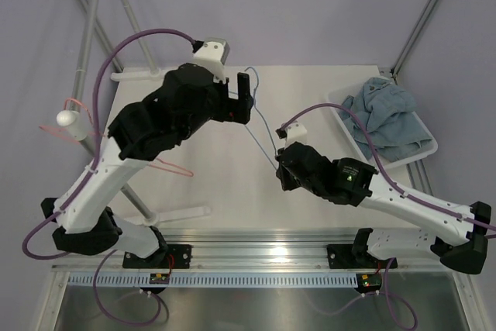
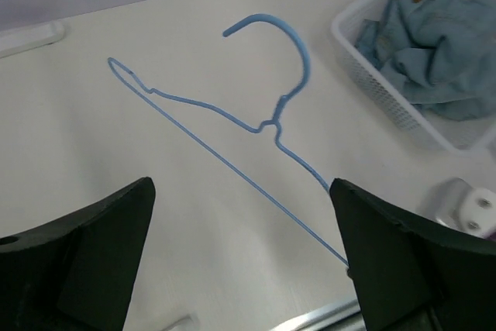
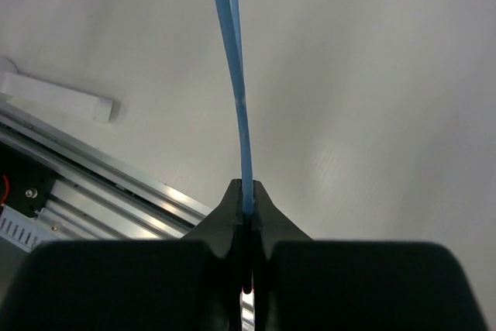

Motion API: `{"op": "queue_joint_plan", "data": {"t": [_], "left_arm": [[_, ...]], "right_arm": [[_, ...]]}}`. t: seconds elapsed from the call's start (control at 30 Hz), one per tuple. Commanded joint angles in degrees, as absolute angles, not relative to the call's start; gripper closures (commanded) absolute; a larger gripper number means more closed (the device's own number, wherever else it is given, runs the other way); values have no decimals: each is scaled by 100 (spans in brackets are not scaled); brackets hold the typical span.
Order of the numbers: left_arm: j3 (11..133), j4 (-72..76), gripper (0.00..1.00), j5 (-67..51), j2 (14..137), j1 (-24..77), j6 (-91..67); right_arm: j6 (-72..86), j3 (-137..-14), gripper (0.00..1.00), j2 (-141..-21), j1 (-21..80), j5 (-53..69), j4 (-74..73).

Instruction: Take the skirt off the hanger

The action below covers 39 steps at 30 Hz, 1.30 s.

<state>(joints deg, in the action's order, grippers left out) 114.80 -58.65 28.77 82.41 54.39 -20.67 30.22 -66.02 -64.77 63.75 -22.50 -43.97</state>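
Observation:
A bare blue wire hanger (image 1: 260, 125) (image 2: 270, 124) stretches over the white table, with no cloth on it. My right gripper (image 1: 283, 168) (image 3: 246, 191) is shut on one end of its wire (image 3: 239, 91). Above the hanger's other end hangs my left gripper (image 1: 244, 98) (image 2: 240, 187), open wide with nothing between its fingers. The skirt (image 1: 385, 118) (image 2: 434, 44), crumpled blue denim, lies in the white basket (image 1: 422, 153) (image 2: 364, 75) at the right.
A clothes rack stands at the left, with white feet (image 1: 143, 75) on the table and a pink hanger (image 1: 74, 125) on it. An aluminium rail (image 1: 256, 242) runs along the near edge.

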Motion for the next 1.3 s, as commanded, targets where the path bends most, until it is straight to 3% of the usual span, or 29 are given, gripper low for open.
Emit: {"op": "queue_joint_plan", "data": {"t": [0.0, 0.17, 0.37, 0.63, 0.9, 1.27], "left_arm": [[11594, -4977, 1, 1488, 7482, 5467, -2180], [11084, -3546, 1, -364, 6795, 5467, -2417], [11101, -2980, 1, -1634, 6794, 5475, -2891], [11162, -3296, 4, -1353, 7075, 5599, -2918], [11391, -2989, 4, -1573, 7295, 5818, -3015], [11347, -2768, 4, -1670, 7418, 6143, -2980]], "right_arm": [[2673, -6583, 100, -6346, 6416, -2724, -4377], [2059, -6837, 100, -6398, 6180, -2305, -4096], [961, -7794, 100, -7380, 5748, -617, -3815], [282, -10209, 100, -9175, 5511, 676, -4236], [88, -11196, 100, -10159, 5379, 2160, -3665], [176, -13665, 100, -11863, 5388, 3058, -4060]]}}
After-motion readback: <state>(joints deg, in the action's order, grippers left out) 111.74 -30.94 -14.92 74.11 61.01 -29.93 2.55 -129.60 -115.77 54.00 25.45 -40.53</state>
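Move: The right hand holds one lower corner of the blue hanger, its hook roughly 18 cm ahead, 6 cm left and 8 cm up. The rack rail's middle is about 15 cm ahead of this hand, 38 cm left and 25 cm higher. The pink hanger hangs some 2 cm ahead, 36 cm left and 15 cm up; the rack's near foot is 7 cm back, 38 cm left and 22 cm down. From the open left hand the rail lies about 7 cm ahead, 26 cm left and 6 cm up. Still pinching the blue hanger by its corner, the right hand carries it left towards the rack rail, about 23 cm, rising some 10 cm and going a little forward while turning about 45 degrees counter-clockwise. The empty left hand, fingers wide open, swings quickly back and up out of the way, then sinks slightly as it drifts right. ##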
